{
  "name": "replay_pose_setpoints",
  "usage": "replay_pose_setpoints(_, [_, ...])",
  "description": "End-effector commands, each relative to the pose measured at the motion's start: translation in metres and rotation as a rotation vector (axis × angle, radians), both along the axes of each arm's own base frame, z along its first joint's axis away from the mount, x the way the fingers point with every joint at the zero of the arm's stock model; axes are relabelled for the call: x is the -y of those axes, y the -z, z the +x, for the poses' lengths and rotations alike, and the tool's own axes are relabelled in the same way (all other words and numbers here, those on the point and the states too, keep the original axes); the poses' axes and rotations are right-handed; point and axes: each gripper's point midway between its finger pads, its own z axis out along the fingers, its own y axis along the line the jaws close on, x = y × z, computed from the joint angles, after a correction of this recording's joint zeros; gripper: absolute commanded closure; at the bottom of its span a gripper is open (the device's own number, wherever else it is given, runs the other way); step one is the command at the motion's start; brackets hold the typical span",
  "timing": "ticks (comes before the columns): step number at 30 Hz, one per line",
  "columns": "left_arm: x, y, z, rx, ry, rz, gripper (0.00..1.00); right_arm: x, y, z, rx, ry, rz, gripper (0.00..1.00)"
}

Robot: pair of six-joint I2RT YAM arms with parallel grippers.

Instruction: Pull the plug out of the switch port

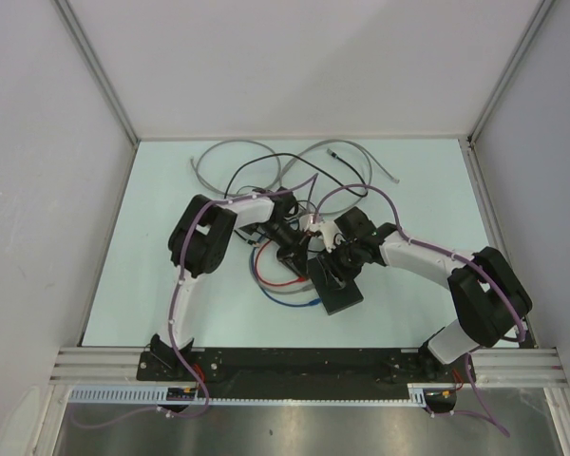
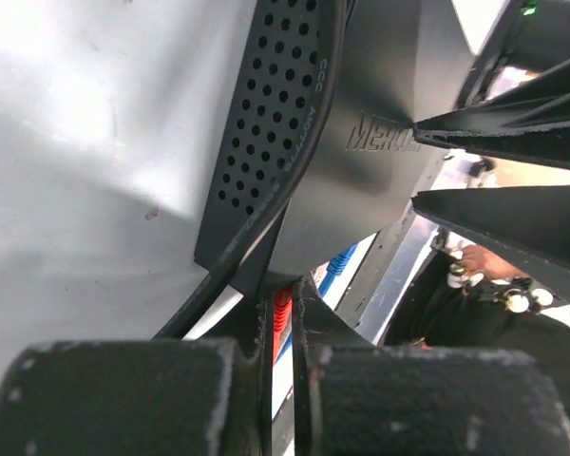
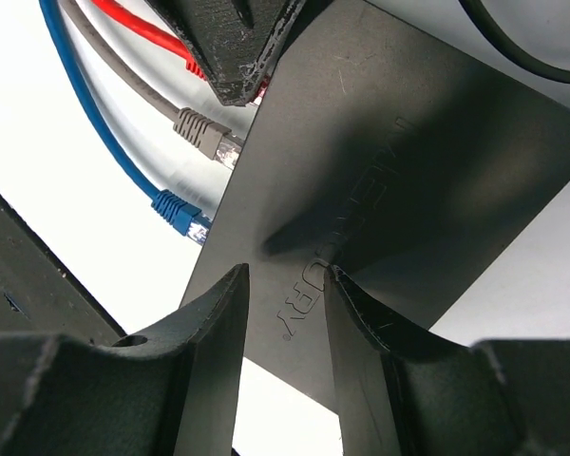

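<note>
The switch is a flat matte-black box in the middle of the table, with its ports along its left edge. It also shows in the right wrist view and in the left wrist view. A red plug sits at that edge between my left gripper's fingers. My left gripper is shut on it. A grey plug and a blue plug sit in ports beside it. My right gripper is open, fingertips down on the switch's top face. The red plug's front end is hidden.
Loose grey and black cables loop at the back of the table. Red and blue cables curl left of the switch. White walls close in both sides and the back. A metal rail runs along the near edge.
</note>
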Motion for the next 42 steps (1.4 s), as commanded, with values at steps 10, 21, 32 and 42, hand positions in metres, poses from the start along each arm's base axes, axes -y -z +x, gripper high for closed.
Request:
replay_pose_setpoints(10, [-0.048, 0.01, 0.013, 0.201, 0.233, 0.217, 1.0, 0.012, 0.014, -0.005, -0.018, -0.013, -0.068, 0.57])
replay_pose_setpoints(21, [-0.068, -0.074, 0.003, 0.305, 0.348, 0.105, 1.0, 0.014, 0.013, -0.004, -0.004, -0.023, -0.074, 0.56])
replay_pose_setpoints(32, [-0.22, -0.065, -0.077, 0.22, 0.318, 0.344, 1.0, 0.024, 0.012, 0.003, 0.02, 0.002, -0.081, 0.55])
replay_pose_setpoints(42, [-0.376, -0.053, -0.045, 0.263, -0.169, 0.795, 1.0, 0.021, 0.016, 0.001, 0.005, -0.007, -0.083, 0.55])
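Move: My left fingers are already shut on the red plug in the switch's left edge; the switch's middle is about 8 cm to their right and 2 cm nearer me. Beside it along that edge, the grey plug lies roughly 3 cm back and 2 cm right, the blue plug 6 cm back and 3 cm right. Bare table lies some 30 cm to the left, 4 cm nearer. From my right hand, the red plug is about 8 cm left and 3 cm ahead. Keeping the red plug pinched, I work my left hand about 2 cm forward, then draw it left off the switch's edge, lift some 5 cm, and sweep it fast and level out over bare table, about 30 cm left in all and finally a little back, rolling its left side up. My right hand stays put, part-open fingertips resting on the switch's top. ##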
